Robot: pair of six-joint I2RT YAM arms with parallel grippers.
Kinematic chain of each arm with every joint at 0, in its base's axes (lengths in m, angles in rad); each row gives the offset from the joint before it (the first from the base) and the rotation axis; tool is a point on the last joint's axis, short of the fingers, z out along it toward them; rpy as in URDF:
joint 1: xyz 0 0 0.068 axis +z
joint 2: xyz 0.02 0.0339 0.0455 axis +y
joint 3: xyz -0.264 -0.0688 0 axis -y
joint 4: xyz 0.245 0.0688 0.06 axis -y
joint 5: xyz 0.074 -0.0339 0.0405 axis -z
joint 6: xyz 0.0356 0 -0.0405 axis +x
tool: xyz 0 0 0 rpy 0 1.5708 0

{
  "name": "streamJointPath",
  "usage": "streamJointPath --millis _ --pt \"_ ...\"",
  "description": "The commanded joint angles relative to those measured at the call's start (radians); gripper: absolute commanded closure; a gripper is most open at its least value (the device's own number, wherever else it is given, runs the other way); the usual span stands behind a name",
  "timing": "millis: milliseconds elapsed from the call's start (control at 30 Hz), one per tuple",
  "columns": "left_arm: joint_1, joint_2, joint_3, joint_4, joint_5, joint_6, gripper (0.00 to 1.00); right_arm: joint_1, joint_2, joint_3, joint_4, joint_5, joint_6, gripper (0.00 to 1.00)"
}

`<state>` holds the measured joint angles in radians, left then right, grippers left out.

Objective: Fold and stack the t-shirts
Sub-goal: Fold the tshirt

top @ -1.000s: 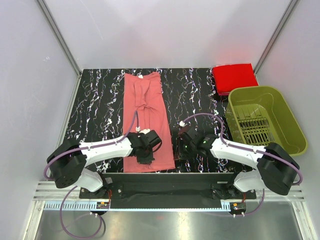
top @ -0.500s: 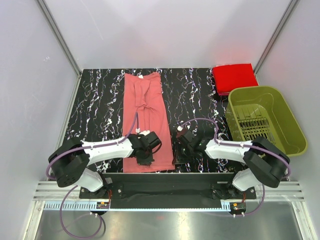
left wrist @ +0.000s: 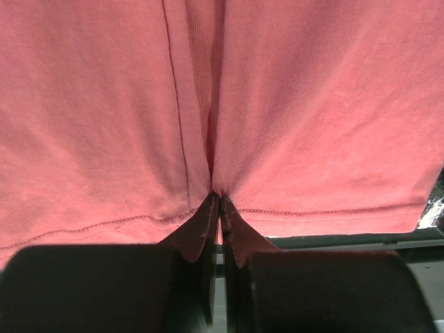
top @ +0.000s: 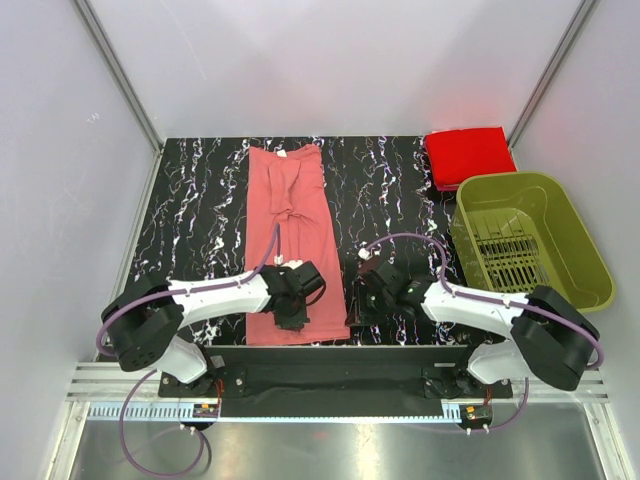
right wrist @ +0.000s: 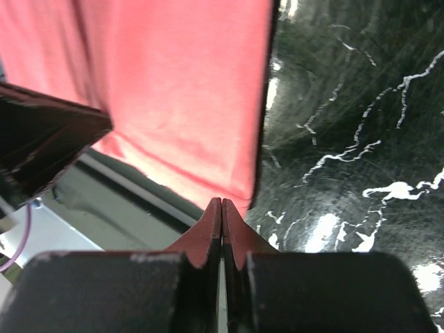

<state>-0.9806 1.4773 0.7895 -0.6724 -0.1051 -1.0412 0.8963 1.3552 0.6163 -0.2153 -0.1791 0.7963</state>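
The salmon-pink t-shirt (top: 290, 210) lies lengthwise on the black marbled table (top: 200, 200), its sides folded in and its hem toward me. My left gripper (top: 290, 320) is shut on the middle of that hem. In the left wrist view the cloth (left wrist: 277, 104) gathers into a crease at the tips of the left gripper (left wrist: 219, 198). My right gripper (top: 352, 305) is shut at the shirt's near right corner. In the right wrist view the right gripper (right wrist: 221, 202) has its tips meeting the hem edge of the shirt (right wrist: 173, 90). The red t-shirt (top: 468, 155) lies folded at the back right.
An olive-green basket (top: 585, 255) stands at the right, just in front of the red shirt. The table's near edge and a metal rail run just below both grippers.
The right gripper has closed at the shirt's near right corner. The left arm has stayed at the hem.
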Motion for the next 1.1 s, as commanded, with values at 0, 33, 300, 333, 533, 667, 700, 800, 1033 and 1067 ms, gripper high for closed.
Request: streamJointPath --millis 0,33,300,333,533,667,700,800,1033,1067 --pt "-0.001 0.009 0.048 -0.03 -0.021 0.021 0.91 0.013 -0.038 0.008 0.011 -0.034 -0.016 0.96" --pt "-0.001 0.011 0.048 -0.032 -0.021 0.021 0.91 0.013 -0.03 0.0 0.027 -0.045 -0.012 0.96" --pt "-0.001 0.015 0.031 -0.021 -0.015 0.018 0.9 0.016 0.05 -0.087 0.102 -0.047 0.03 0.96" --pt "-0.001 0.015 0.028 -0.021 -0.015 0.018 0.9 0.016 0.039 -0.093 0.099 -0.042 0.032 0.96" --pt "-0.001 0.014 0.031 -0.018 -0.013 0.015 0.87 0.016 -0.02 -0.081 0.037 -0.017 0.008 0.96" --pt "0.002 0.005 0.129 -0.107 -0.047 0.05 0.61 0.016 -0.067 -0.03 -0.012 -0.029 0.0 0.88" --pt "0.005 -0.009 0.158 -0.154 -0.063 0.061 0.59 0.016 -0.083 -0.021 -0.021 -0.026 0.001 0.87" --pt "0.019 -0.058 0.246 -0.208 -0.07 0.098 0.53 0.016 -0.094 0.011 -0.07 -0.016 0.015 0.8" --pt "0.192 -0.283 0.009 -0.193 0.013 0.124 0.5 0.016 -0.064 0.025 -0.105 0.016 0.047 0.67" --pt "0.219 -0.358 -0.036 -0.161 0.033 0.122 0.5 0.018 -0.061 0.022 -0.101 0.017 0.049 0.66"
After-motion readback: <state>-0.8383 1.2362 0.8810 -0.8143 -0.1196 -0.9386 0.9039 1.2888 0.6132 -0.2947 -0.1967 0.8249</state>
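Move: The t-shirt's near hem has its middle right at the left fingertips, about 2 cm back and 1 cm below. From that hand, its right near corner is some 10 cm right and 2 back, and its collar about 50 cm ahead and 7 left. From the right hand, that corner is about 2 cm below, 1 back and 1 left; the hem's middle lies 11 cm left, 1 back, and the green bin 35 cm right, 18 ahead. The t-shirt's hem is held in place at first by the left hand's nearly shut fingertips, which then open to about half and come free, climbing about 7.5 cm and forward some 3.5, veering right and then back left. The right hand, after a slight rise, dips and draws back at the near corner, then lifts about 3.5 cm as its fingers part to a third. ##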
